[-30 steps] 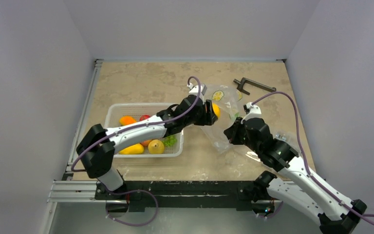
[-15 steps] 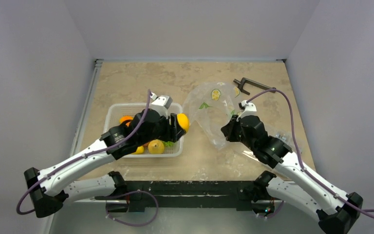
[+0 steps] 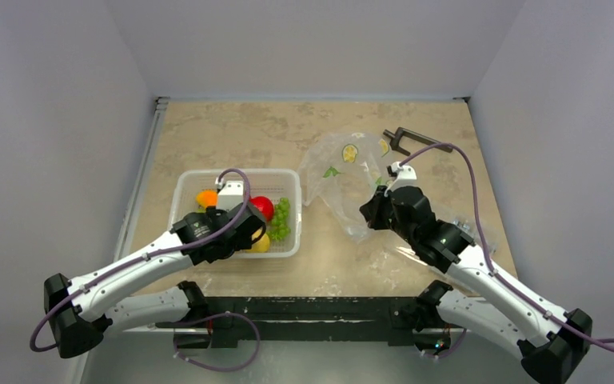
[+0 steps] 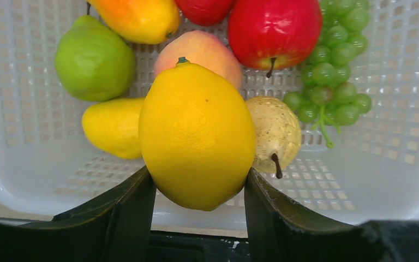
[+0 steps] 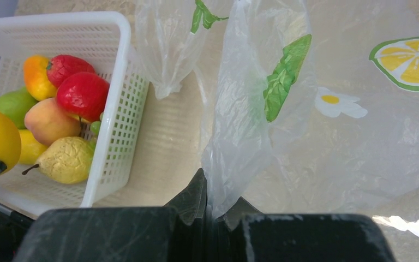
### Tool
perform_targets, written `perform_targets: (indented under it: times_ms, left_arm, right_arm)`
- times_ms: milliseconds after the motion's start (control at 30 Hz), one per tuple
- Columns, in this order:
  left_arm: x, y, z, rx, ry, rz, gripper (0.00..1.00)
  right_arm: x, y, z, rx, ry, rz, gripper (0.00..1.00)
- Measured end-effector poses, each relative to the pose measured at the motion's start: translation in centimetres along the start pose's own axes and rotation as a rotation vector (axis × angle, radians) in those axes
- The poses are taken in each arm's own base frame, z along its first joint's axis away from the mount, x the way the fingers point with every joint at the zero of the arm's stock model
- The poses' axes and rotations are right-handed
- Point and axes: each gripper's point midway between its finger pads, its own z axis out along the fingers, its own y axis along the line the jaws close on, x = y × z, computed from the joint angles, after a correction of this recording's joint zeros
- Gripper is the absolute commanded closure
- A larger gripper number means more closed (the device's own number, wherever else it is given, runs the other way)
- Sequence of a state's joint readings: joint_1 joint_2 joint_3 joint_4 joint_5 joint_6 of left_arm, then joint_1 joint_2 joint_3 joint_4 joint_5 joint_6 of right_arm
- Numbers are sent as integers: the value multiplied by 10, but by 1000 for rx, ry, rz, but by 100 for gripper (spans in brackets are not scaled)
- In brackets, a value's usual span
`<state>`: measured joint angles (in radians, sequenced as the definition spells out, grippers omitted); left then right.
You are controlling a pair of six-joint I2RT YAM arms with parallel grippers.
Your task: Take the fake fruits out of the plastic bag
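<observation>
My left gripper (image 4: pixel 199 180) is shut on a large yellow lemon-shaped fake fruit (image 4: pixel 196 131) and holds it just above the white mesh basket (image 4: pixel 11 164). In the top view that gripper (image 3: pixel 249 232) hangs over the basket's (image 3: pixel 276 171) near right part. A red apple (image 4: pixel 273 30) and a speckled yellowish pear (image 4: pixel 275 134) lie in the basket behind the held fruit. The plastic bag (image 3: pixel 340 180), clear with lemon slices and green leaves, lies to the right of the basket. My right gripper (image 5: pixel 214 204) is shut on a fold of the bag (image 5: pixel 251 120).
The basket also holds a green fruit (image 4: pixel 94 59), an orange-yellow mango (image 4: pixel 139 19), a peach (image 4: pixel 199 52), a small yellow fruit (image 4: pixel 112 125) and green grapes (image 4: pixel 333 65). A black clamp tool (image 3: pixel 412 140) lies at the back right, behind the bag.
My left arm has swung left from the bag's mouth to over the basket, carrying the yellow fruit. The right gripper kept its pinch on the bag and barely moved.
</observation>
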<state>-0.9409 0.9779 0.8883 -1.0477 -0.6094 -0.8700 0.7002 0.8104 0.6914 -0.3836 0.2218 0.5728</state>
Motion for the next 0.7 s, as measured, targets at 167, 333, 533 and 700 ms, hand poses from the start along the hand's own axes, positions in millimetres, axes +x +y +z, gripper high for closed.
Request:
perform_targets:
  times_ms: [167, 333, 533, 700]
  left_arm:
    - [11, 14, 6, -67, 14, -28, 61]
    - [13, 15, 6, -78, 17, -60, 29]
    - [20, 18, 8, -86, 30, -66, 0]
    - [20, 22, 3, -72, 23, -83, 0]
  right_arm:
    - [-2, 2, 1, -9, -7, 1, 100]
    - [-1, 4, 6, -12, 0, 0, 100]
    - [-1, 6, 12, -14, 1, -5, 100]
    - [-9, 12, 20, -8, 4, -24, 100]
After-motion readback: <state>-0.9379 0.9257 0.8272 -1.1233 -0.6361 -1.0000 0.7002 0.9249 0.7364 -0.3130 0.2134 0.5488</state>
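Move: Beneath the left hand, which already holds the lemon over the basket, the lemon's landing spot lies about 6 cm down, 1 cm ahead and 2 cm to the left. From that hand, at much the same depth, the pear sits some 6 cm right and 2 cm ahead, the yellow mango 5 cm left and 2 cm ahead, and the peach 7 cm ahead and 1 cm left. From the right hand the landing spot is roughly 34 cm left, 7 cm back and 11 cm below. Easing about 2 cm to the left, with a sink of 1 to 2 cm, a slight draw back and a small counter-clockwise turn, the left hand settles over the near side of the basket, then spreads its half-open fingers wide and lets go of the lemon. The right hand, still pinching the bag shut-fingered, drifts some 2.5 cm forward and left. ##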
